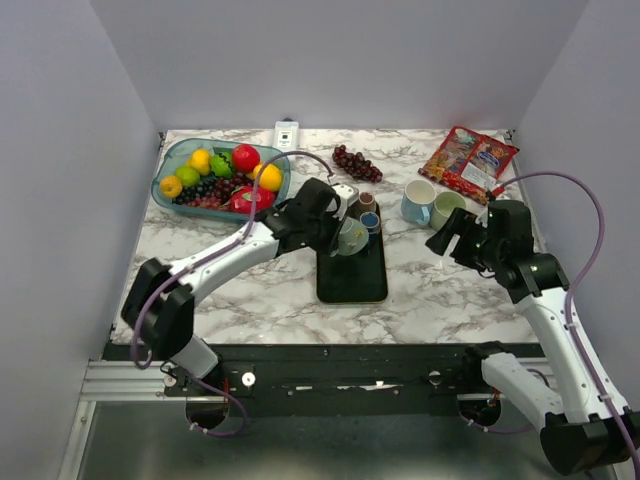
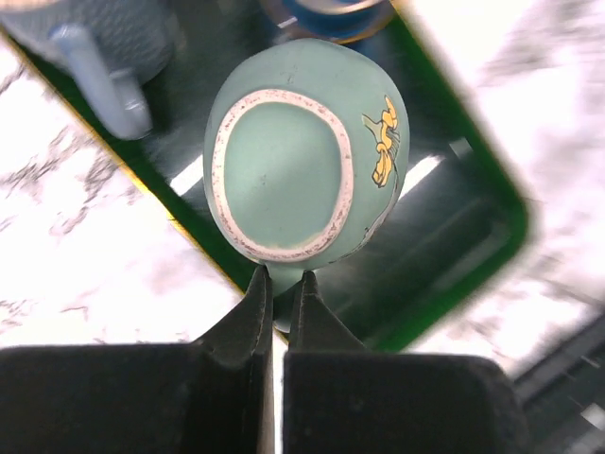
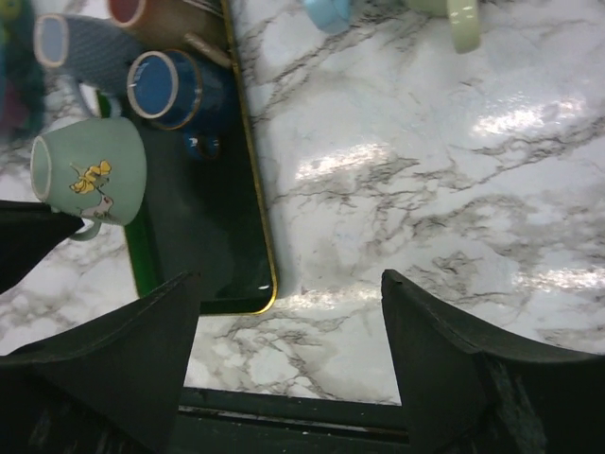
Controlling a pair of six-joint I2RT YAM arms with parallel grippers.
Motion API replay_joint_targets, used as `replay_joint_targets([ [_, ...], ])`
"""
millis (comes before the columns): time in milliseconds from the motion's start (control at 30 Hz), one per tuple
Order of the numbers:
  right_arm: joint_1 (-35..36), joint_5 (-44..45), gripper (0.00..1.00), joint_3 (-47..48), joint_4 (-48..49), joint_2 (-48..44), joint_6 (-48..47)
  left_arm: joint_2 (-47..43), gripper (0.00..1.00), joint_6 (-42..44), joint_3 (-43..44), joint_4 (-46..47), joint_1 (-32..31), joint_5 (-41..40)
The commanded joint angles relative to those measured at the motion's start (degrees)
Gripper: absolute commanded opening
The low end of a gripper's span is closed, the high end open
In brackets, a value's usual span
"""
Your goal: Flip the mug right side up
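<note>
A pale green mug with a yellow figure (image 1: pixel 352 237) is held over the dark green tray (image 1: pixel 352 285). My left gripper (image 2: pixel 281 276) is shut on the mug's handle. The mug's ringed base (image 2: pixel 281 175) faces the left wrist camera. In the right wrist view the mug (image 3: pixel 90 180) lies sideways, base to the left, over the tray (image 3: pixel 203 265). It does not touch the tray. My right gripper (image 3: pixel 288 279) is open and empty above the marble table, right of the tray.
A grey-blue mug (image 3: pixel 80 52), a blue mug (image 3: pixel 175 87) and a brown mug (image 3: pixel 165 14) stand at the tray's far end. A light blue mug (image 1: pixel 418 200) and a pale green mug (image 1: pixel 447 208) stand to the right. A fruit tray (image 1: pixel 172 158), grapes (image 1: pixel 357 163) and a snack packet (image 1: pixel 468 163) lie behind.
</note>
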Motion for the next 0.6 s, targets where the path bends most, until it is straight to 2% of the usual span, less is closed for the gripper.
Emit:
replay_joint_targets([
  [0,-0.2,-14.6,0.85,2.7,2.6,-3.0,-0.3,-13.1,0.0,-1.4,-0.4,5.6,-0.4,16.8],
  [67,-0.1,-20.1,0.86,2.7,7.4,-4.6,-0.1,-16.1,0.0,-4.0,1.2,6.6,-0.4,17.3],
  [100,-0.2,-25.7,0.86,2.4,9.6,-5.4,0.1,-16.9,0.0,-5.3,2.9,7.2,-0.4,18.2],
  [200,-0.2,-33.9,0.87,-0.1,20.1,-8.7,2.6,-19.4,0.0,-12.9,4.4,13.1,-0.4,20.2],
  [233,0.0,-35.1,0.88,-0.8,25.7,-9.5,4.9,-20.0,0.0,-15.4,4.2,18.3,-0.4,21.5],
  [300,-0.1,-37.1,0.88,-2.6,31.3,-11.1,7.5,-21.6,0.0,-25.1,2.6,25.3,-0.4,22.9],
  [333,0.0,-39.1,0.88,-3.0,36.6,-11.4,10.2,-22.1,0.0,-28.8,1.7,33.1,-0.6,22.9],
  [367,0.0,-39.6,0.89,-3.1,39.0,-11.4,11.3,-22.7,0.0,-34.4,0.9,36.7,-0.6,22.4],
  [433,0.7,-40.4,0.89,-3.0,45.1,-11.1,14.0,-23.0,0.0,-38.7,-0.4,42.9,-0.9,20.1],
  [567,2.1,-39.5,0.85,-0.9,49.0,-8.9,14.7,-23.1,0.0,-42.8,0.2,47.6,-3.0,14.2],
])
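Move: The left fingers already hold the pale green mug by its handle, lifted clear above the tray. The open right gripper waits about 20 cm to their right, 4 cm nearer the base and 7 cm higher; the dark blue mug stands 7 cm ahead, 7 right and 7 below them. From the right hand the held mug is some 18 cm left, 5 ahead, 6 lower; the light blue mug is 18 ahead, 5 left, 14 below, the small green mug 17 ahead, 1 right. Keeping its pinch on the handle, the left hand sweeps the mug up nearly 30 cm from over the tray, drawing back and right a little while the wrist rolls nearly 60 degrees, left side sinking. The right hand, still wide open and touching nothing, rises about 18 cm and comes 10 cm left towards the mug, its fingers swinging up and round to the left. ##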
